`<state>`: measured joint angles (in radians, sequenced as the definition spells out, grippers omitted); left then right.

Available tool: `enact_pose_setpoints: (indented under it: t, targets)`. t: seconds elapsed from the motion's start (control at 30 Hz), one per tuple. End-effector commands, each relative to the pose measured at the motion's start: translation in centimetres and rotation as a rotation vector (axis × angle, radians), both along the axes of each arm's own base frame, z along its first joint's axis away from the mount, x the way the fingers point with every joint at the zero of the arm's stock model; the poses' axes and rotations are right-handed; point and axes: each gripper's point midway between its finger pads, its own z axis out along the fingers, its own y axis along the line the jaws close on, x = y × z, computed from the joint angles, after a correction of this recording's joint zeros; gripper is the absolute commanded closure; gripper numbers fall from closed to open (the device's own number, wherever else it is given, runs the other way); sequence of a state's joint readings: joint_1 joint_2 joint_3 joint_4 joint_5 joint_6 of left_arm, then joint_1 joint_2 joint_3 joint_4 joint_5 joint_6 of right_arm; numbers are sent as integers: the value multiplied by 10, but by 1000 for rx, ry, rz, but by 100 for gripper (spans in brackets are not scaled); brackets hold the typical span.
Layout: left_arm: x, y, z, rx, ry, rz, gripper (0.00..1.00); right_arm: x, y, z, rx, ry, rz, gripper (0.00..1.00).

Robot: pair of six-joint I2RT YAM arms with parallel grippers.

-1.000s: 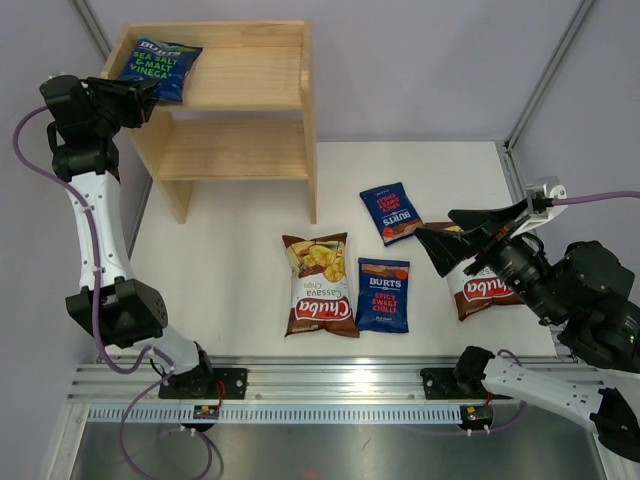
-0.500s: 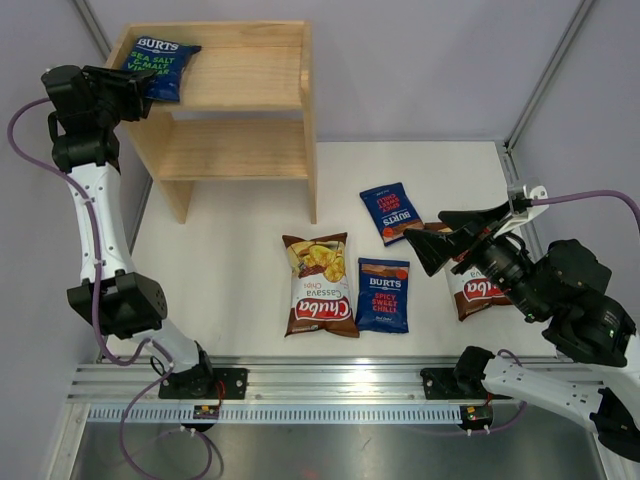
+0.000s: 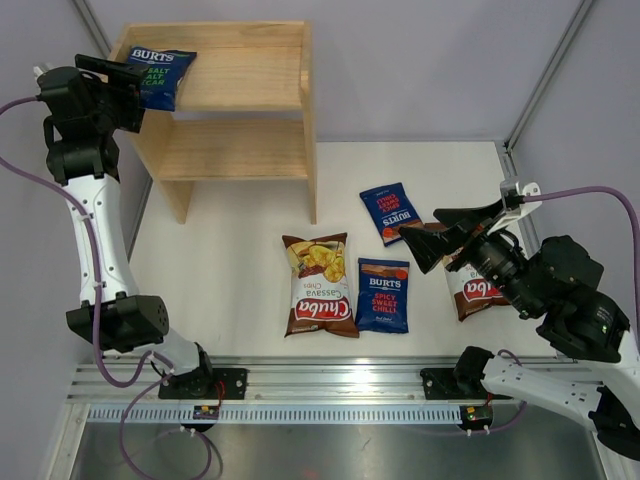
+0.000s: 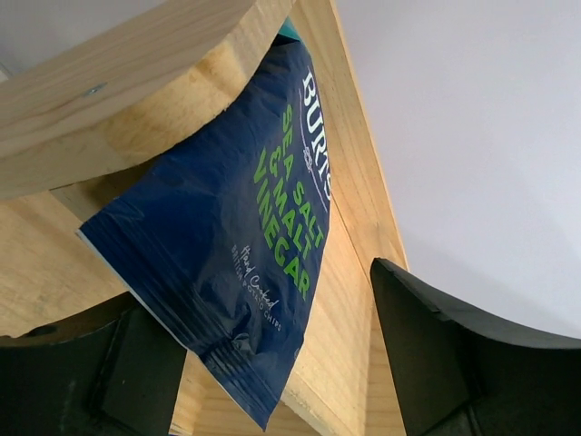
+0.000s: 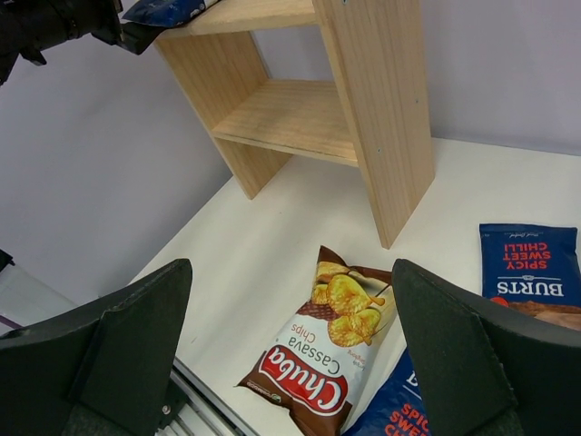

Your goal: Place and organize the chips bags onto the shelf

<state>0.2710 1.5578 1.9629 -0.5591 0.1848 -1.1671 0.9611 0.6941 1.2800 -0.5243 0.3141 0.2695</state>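
A dark blue Burts bag with green lettering (image 3: 160,72) (image 4: 227,227) lies on the left of the top tier of the wooden shelf (image 3: 240,150) (image 4: 359,191). My left gripper (image 3: 122,78) (image 4: 272,381) is open, and the bag's lower corner hangs loose between its fingers. On the white table lie a Chuba bag (image 3: 320,285) (image 5: 331,354), two red-lettered Burts bags (image 3: 392,212) (image 3: 384,295) (image 5: 531,263), and a second Chuba bag (image 3: 482,292) partly hidden under my right arm. My right gripper (image 3: 432,240) (image 5: 295,359) hovers wide open above them, holding nothing.
The shelf's lower tier (image 3: 235,148) (image 5: 290,113) has nothing on it. A metal rail (image 3: 330,385) runs along the near edge with both arm bases. Grey walls close in the left and right sides. My left arm (image 5: 54,23) shows at the shelf's top corner.
My left gripper has opened and let go of the green-lettered Burts bag, which now rests on the top tier. My right gripper has drifted slightly left, still open.
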Motion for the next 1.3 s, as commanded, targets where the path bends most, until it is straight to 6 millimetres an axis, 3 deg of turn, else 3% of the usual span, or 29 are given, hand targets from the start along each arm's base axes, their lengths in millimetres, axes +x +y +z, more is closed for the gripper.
enact_pose_setpoints:
  t: [0.0, 0.23, 0.47, 0.7, 0.73, 0.83, 1.13, 1.27]
  targets:
    - [-5, 10, -25, 60, 122, 35, 20, 4, 1, 14, 27, -26, -14, 1]
    - [-3, 6, -25, 111, 174, 12, 16, 4, 3, 14, 21, -24, -6, 1]
    - [-20, 7, -30, 171, 211, 47, 15, 4, 7, 13, 16, -17, 6, 1]
    - [-12, -1, -47, 171, 265, -19, 14, 1, 6, 13, 23, -18, 16, 0]
    - [-10, -1, -49, 176, 272, -28, 5, 1, 7, 12, 22, -15, 17, 1]
    - [-5, -3, -57, 176, 307, -58, 4, 1, 8, 10, 19, -11, 22, 1]
    - [1, -9, -36, 160, 232, -66, 2, -1, 7, 10, 23, -11, 25, 1]
    - [10, -11, -38, 127, 224, -75, 2, -1, 7, 8, 18, -9, 27, 0]
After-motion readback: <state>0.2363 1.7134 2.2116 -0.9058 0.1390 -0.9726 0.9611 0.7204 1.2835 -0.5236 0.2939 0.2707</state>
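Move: The Burts sea salt bag already lies on the upper shelf. Its middle is about 7 cm ahead of the left hand, 3 cm right and 4 cm below. The shelf's left side panel is some 5 cm ahead and 5 cm left of that hand, just beyond the bag; the shelf board's clear middle is roughly 9 cm ahead, 14 cm right and 6 cm down. From the right hand the bag is about 35 cm ahead and 48 cm left, nearly level. With its part-open fingers one above the other at the shelf's front, the left hand first stays almost in place, rolling its left side up about 10 degrees and easing back barely 1 cm. Then it drops quickly by about 5 cm while the fingers tip down some 10 degrees further and open to nearly full width, slides just over 1 cm forward towards the bag, and stops with the upper finger coming down onto the bag's front end. ##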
